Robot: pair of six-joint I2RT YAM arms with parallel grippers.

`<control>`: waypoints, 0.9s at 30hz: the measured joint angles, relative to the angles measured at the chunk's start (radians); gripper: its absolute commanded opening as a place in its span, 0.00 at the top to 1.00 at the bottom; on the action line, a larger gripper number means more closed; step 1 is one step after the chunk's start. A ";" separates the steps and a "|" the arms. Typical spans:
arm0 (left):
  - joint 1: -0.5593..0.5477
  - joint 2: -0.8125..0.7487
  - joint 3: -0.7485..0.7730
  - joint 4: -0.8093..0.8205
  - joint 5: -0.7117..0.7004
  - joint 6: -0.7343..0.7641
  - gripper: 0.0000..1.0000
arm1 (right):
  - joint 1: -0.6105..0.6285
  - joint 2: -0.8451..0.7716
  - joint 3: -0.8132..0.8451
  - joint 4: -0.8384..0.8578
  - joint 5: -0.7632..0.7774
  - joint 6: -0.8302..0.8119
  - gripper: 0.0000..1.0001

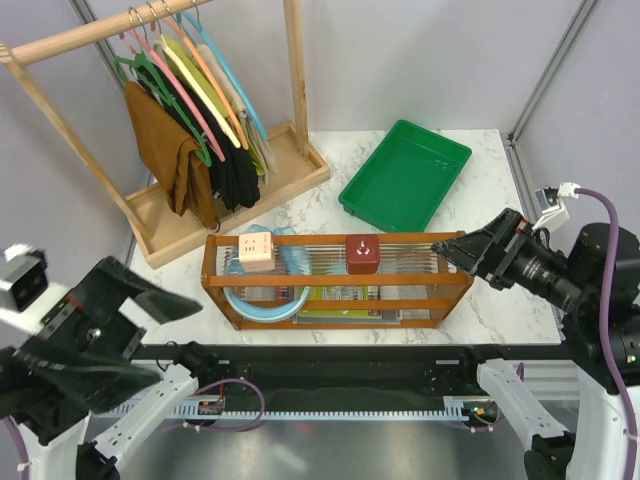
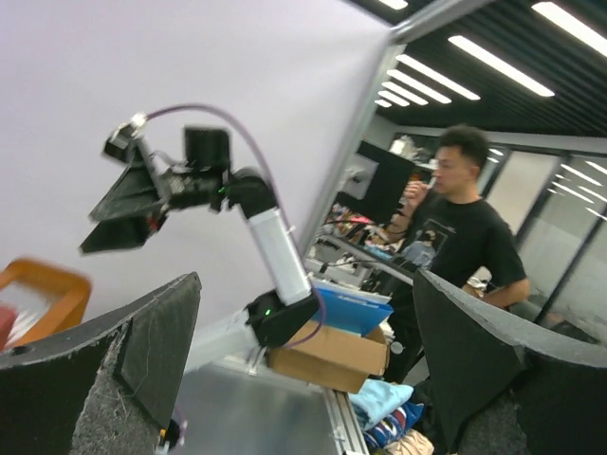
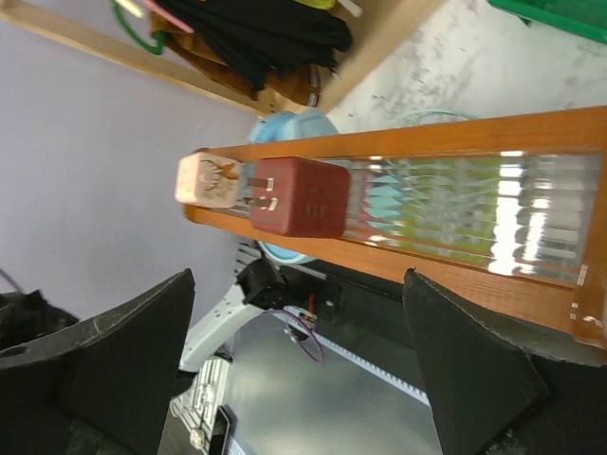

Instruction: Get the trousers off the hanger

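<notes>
The rust-brown trousers (image 1: 172, 150) hang folded over the bright green hanger (image 1: 130, 68) at the left end of the wooden clothes rail (image 1: 90, 35), at the back left. A strip of the trousers (image 3: 292, 93) and the green hanger (image 3: 133, 19) also show at the top of the right wrist view. My left gripper (image 1: 130, 335) is open and empty, high at the near left, far from the rail; its jaws (image 2: 303, 370) face off the table. My right gripper (image 1: 462, 255) is open and empty at the right, level with the wooden shelf; in its wrist view (image 3: 294, 370) nothing lies between the fingers.
A black garment (image 1: 225, 160) and a pale olive-yellow garment (image 1: 258, 145) hang beside the trousers on pink, yellow, orange and blue hangers. A wooden glass-topped shelf (image 1: 335, 305) holds a pink cube (image 1: 257, 250) and a red cube (image 1: 361, 253). A green tray (image 1: 405, 175) lies at the back right.
</notes>
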 measured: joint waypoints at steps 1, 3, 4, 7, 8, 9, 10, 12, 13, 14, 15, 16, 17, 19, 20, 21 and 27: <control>0.000 0.024 0.023 -0.061 -0.003 0.022 0.00 | 0.000 0.017 0.008 -0.026 0.013 -0.014 0.02; 0.000 0.062 0.056 -0.154 -0.012 0.049 0.01 | 0.000 0.054 0.035 -0.064 0.035 -0.042 0.02; 0.000 0.081 0.071 -0.201 -0.021 0.058 0.00 | 0.000 0.071 0.049 -0.077 0.046 -0.055 0.02; 0.000 0.141 0.130 -0.340 -0.062 0.078 0.00 | 0.000 0.111 0.077 -0.105 0.069 -0.085 0.02; 0.000 0.162 0.158 -0.394 -0.079 0.085 0.00 | 0.000 0.121 0.082 -0.112 0.085 -0.087 0.02; 0.000 0.185 0.192 -0.445 -0.098 0.097 0.00 | 0.000 0.127 0.084 -0.119 0.102 -0.085 0.02; -0.001 0.209 0.228 -0.494 -0.120 0.111 0.00 | 0.000 0.134 0.085 -0.127 0.123 -0.084 0.02; -0.003 0.252 0.302 -0.590 -0.163 0.138 0.00 | 0.000 0.143 0.085 -0.137 0.151 -0.082 0.02; -0.005 0.274 0.341 -0.628 -0.190 0.153 0.00 | 0.000 0.147 0.085 -0.138 0.159 -0.083 0.02; -0.007 0.291 0.374 -0.661 -0.211 0.167 0.00 | 0.000 0.150 0.087 -0.138 0.165 -0.084 0.02; -0.010 0.306 0.401 -0.687 -0.229 0.183 0.00 | 0.000 0.158 0.094 -0.143 0.176 -0.088 0.02; -0.014 0.317 0.423 -0.709 -0.245 0.197 0.00 | 0.000 0.167 0.109 -0.148 0.187 -0.095 0.02; -0.016 0.328 0.442 -0.725 -0.257 0.212 0.00 | 0.000 0.178 0.127 -0.150 0.193 -0.103 0.02; -0.020 0.349 0.470 -0.747 -0.275 0.235 0.00 | 0.000 0.199 0.163 -0.149 0.202 -0.116 0.02; -0.021 0.363 0.488 -0.764 -0.283 0.246 0.00 | 0.000 0.211 0.182 -0.149 0.206 -0.125 0.02; -0.021 0.381 0.507 -0.779 -0.290 0.257 0.00 | 0.000 0.222 0.196 -0.147 0.208 -0.133 0.02; -0.021 0.539 0.683 -0.912 -0.394 0.325 0.02 | 0.000 0.287 0.233 -0.146 0.199 -0.175 0.02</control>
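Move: The brown trousers, with the green hanger beside them, are roughly 42 cm ahead of the left hand, 14 cm to its left and 25 cm lower. The black trousers hang about 9 cm to the right of the brown pair. The cream box on the rack is some 24 cm ahead of the left hand, 4 cm right and 32 cm below. From the right hand, the brown trousers are about 33 cm ahead, 52 cm left and 12 cm lower; the green basket is some 40 cm ahead, 38 cm below. Forward at a brisk pace, about 16 cm at nearly constant height, the empty left hand goes towards the hanging clothes, swinging its fingers from right-and-up to forward-right and nearly level, wide open throughout. The right hand eases some 7 cm forward and slightly right, dipping and mostly recovering its height, its open fingers free above the rack's right end. ##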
